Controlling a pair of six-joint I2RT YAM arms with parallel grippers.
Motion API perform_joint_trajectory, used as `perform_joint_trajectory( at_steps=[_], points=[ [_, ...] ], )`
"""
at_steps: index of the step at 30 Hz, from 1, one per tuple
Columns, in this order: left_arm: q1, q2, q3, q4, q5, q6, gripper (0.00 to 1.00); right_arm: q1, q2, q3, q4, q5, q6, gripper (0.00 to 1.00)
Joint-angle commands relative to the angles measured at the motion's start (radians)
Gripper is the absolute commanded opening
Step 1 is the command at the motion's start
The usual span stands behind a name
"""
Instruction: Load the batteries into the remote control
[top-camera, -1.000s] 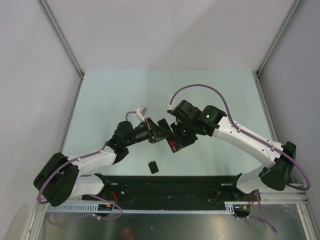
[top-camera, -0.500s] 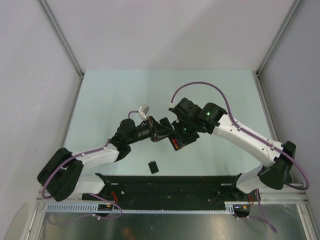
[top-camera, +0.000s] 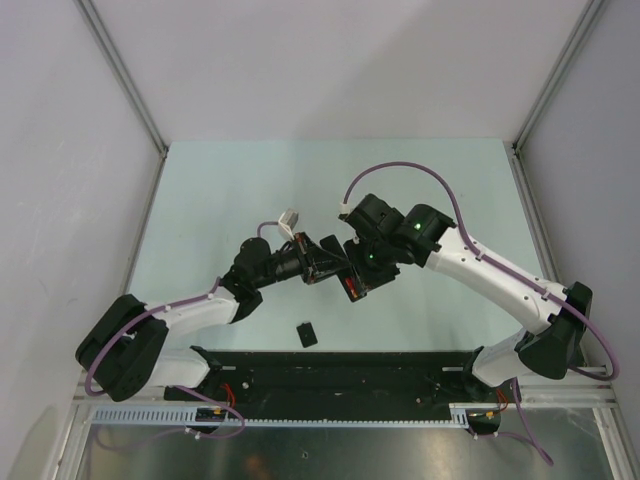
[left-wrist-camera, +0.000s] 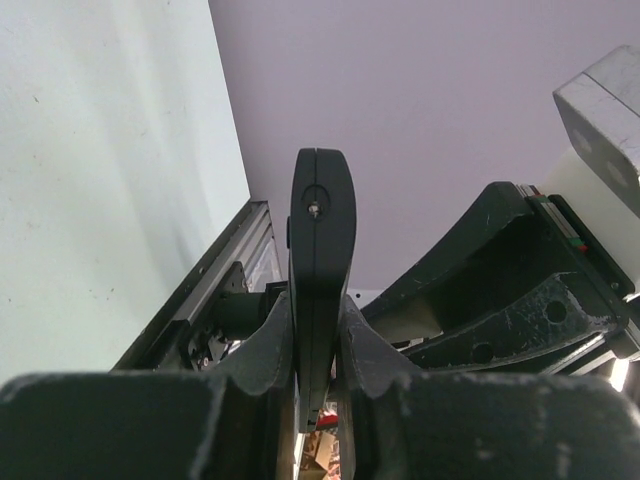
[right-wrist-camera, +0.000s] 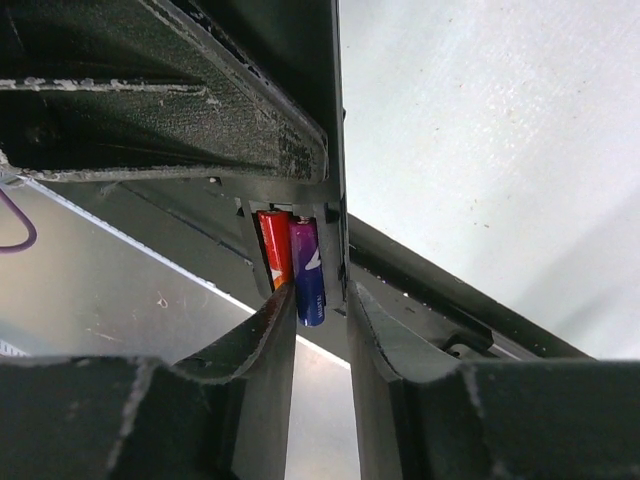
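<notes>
My left gripper (left-wrist-camera: 316, 320) is shut on the remote control (left-wrist-camera: 322, 250), a slim black bar held edge-on above the table. In the top view both grippers meet at mid-table, the left gripper (top-camera: 325, 268) holding the remote control (top-camera: 345, 282) against the right gripper (top-camera: 362, 282). The right wrist view shows the open battery bay with the red-orange battery (right-wrist-camera: 272, 248) and the blue-purple battery (right-wrist-camera: 307, 265) lying side by side inside. My right gripper (right-wrist-camera: 320, 295) is at the bay's end with its jaws a little apart. The purple battery's tip lies between them, with a gap on one side.
A small black squarish cover (top-camera: 307, 333) lies on the pale green table (top-camera: 220, 200) in front of the left arm. The black base rail (top-camera: 340, 375) runs along the near edge. Grey walls enclose the back and sides.
My right gripper's jaws have parted slightly at the battery bay. Both arms have shifted a little, the left one to the right, and the remote stays in the left grip.
</notes>
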Motion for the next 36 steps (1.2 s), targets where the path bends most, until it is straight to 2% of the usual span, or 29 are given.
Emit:
perform_joint_trajectory(
  at_steps=[1, 11, 22, 36],
  points=[
    [-0.016, -0.013, 0.053, 0.127, 0.078, -0.076, 0.00, -0.011, 0.011, 0.032, 0.009, 0.062, -0.012, 0.31],
    [-0.016, -0.007, 0.043, 0.137, 0.077, -0.079, 0.00, -0.010, 0.011, 0.074, -0.002, 0.099, 0.001, 0.46],
    [-0.016, -0.007, 0.030, 0.148, 0.074, -0.082, 0.00, -0.008, -0.007, 0.089, 0.019, 0.093, 0.005, 0.50],
    [-0.014, 0.012, 0.030, 0.150, 0.085, -0.087, 0.00, -0.008, -0.124, 0.055, 0.166, 0.073, -0.010, 0.53]
  ],
)
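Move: The right hand, its grip already released, has the purple battery about 1 cm back, 1 cm to its left and 1 cm below. The red battery sits beside it in the remote, roughly 1 cm farther left. The battery cover lies on the table some 12 cm back, 11 cm left and 18 cm below. From the left hand, which holds the remote, the purple battery is about 5 cm back and 2 cm right, roughly level. Right fingers open wider, leaving the purple battery, about 4 cm up and 2 forward; left raises held remote. ##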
